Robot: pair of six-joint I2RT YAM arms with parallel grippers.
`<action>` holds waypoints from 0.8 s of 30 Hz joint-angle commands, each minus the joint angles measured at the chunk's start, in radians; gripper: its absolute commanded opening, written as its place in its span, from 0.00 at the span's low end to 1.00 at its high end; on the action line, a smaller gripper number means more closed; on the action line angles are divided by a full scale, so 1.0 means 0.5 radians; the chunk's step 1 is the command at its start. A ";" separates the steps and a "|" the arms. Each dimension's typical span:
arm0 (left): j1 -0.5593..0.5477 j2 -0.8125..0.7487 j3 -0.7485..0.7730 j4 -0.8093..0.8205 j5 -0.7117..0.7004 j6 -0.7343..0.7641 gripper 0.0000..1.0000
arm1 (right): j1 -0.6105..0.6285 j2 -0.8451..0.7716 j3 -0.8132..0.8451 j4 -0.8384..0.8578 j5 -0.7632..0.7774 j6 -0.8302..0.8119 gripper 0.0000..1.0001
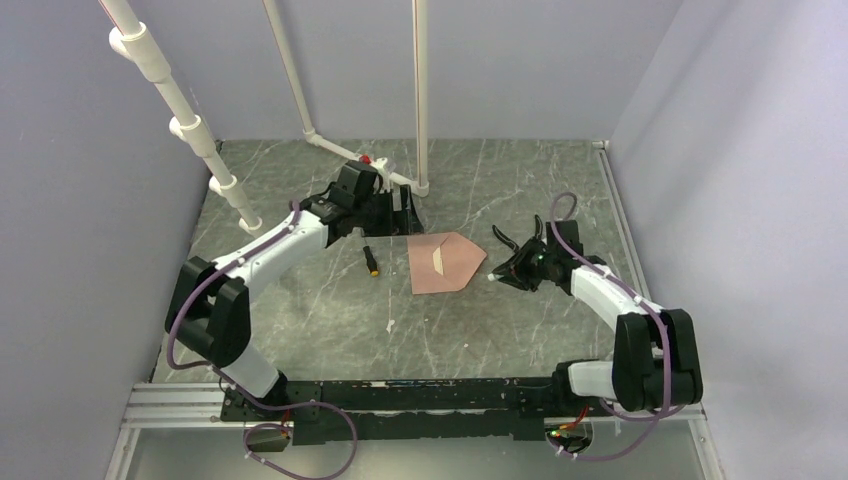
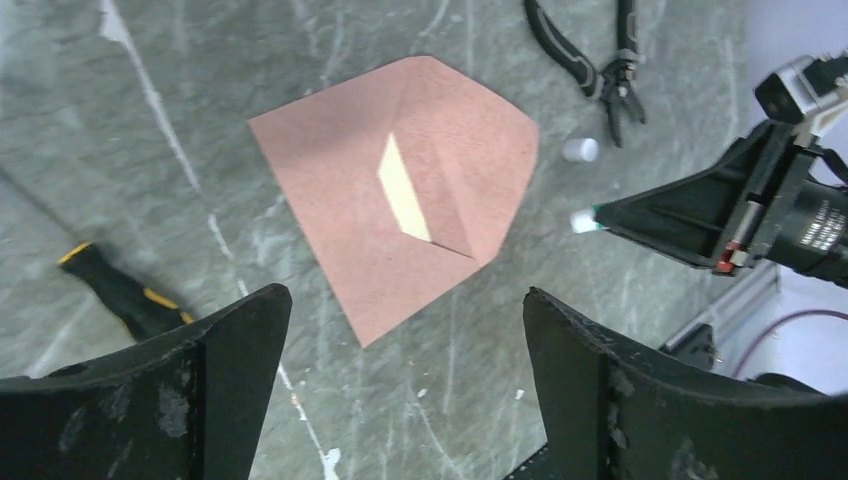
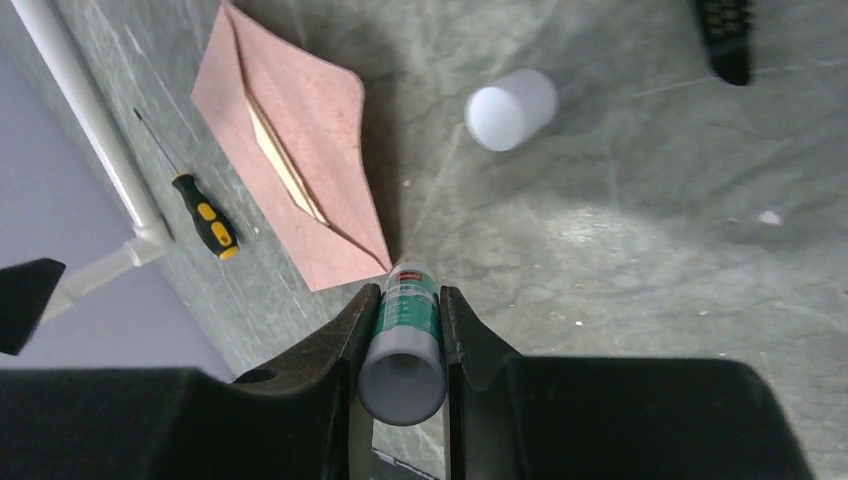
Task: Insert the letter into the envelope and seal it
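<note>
The salmon-pink envelope (image 1: 432,275) (image 2: 340,210) (image 3: 325,110) lies flat mid-table, its pointed flap toward the right arm. The letter (image 1: 438,260) (image 2: 402,190) (image 3: 283,165) shows only as a narrow pale strip in the envelope's mouth; the rest is hidden inside. My left gripper (image 1: 400,212) (image 2: 403,300) hovers open just behind the envelope, with nothing between its fingers. My right gripper (image 1: 503,271) (image 3: 405,295) is shut on a green-labelled glue stick (image 3: 403,335) (image 2: 583,220). The stick's uncapped tip points at the flap's corner, a short way off it.
A white cap (image 3: 510,108) (image 2: 580,150) lies loose between the envelope and black pliers (image 1: 515,240) (image 2: 590,65). A black-and-yellow screwdriver (image 1: 371,261) (image 2: 120,290) (image 3: 205,222) rests left of the envelope. White pipe posts (image 1: 421,100) stand at the back.
</note>
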 commanded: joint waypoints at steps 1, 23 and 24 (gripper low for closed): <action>0.005 -0.089 -0.022 -0.054 -0.249 0.070 0.93 | -0.154 -0.022 -0.127 0.226 -0.220 0.138 0.00; 0.005 0.083 0.026 -0.042 -0.062 0.015 0.89 | -0.683 0.509 -0.400 0.771 -0.797 0.286 0.27; 0.005 0.087 0.021 -0.039 -0.058 0.013 0.89 | -0.685 0.500 -0.389 0.745 -0.776 0.269 0.32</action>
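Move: The right hand, gripping the uncapped glue stick, is taking it to bare table about 4 cm to its right, 1 cm back and 6 cm down. The white cap stands some 4 cm ahead and 2 cm right of the hand, the pliers about 9 cm ahead and 5 right, and the envelope's middle 5 ahead and 14 left, all at table level. From the open left hand, that bare spot lies about 27 cm right, 6 back and 16 below. Down and to the right, the right hand carries the still-gripped glue stick away from the envelope to bare table behind the cap, sinking about 4.5 cm while its wrist swings some 25 degrees so the fingers lie flatter and point more to the left. The open left hand edges left, then sinks nearly 3 cm beside the envelope without touching it. ##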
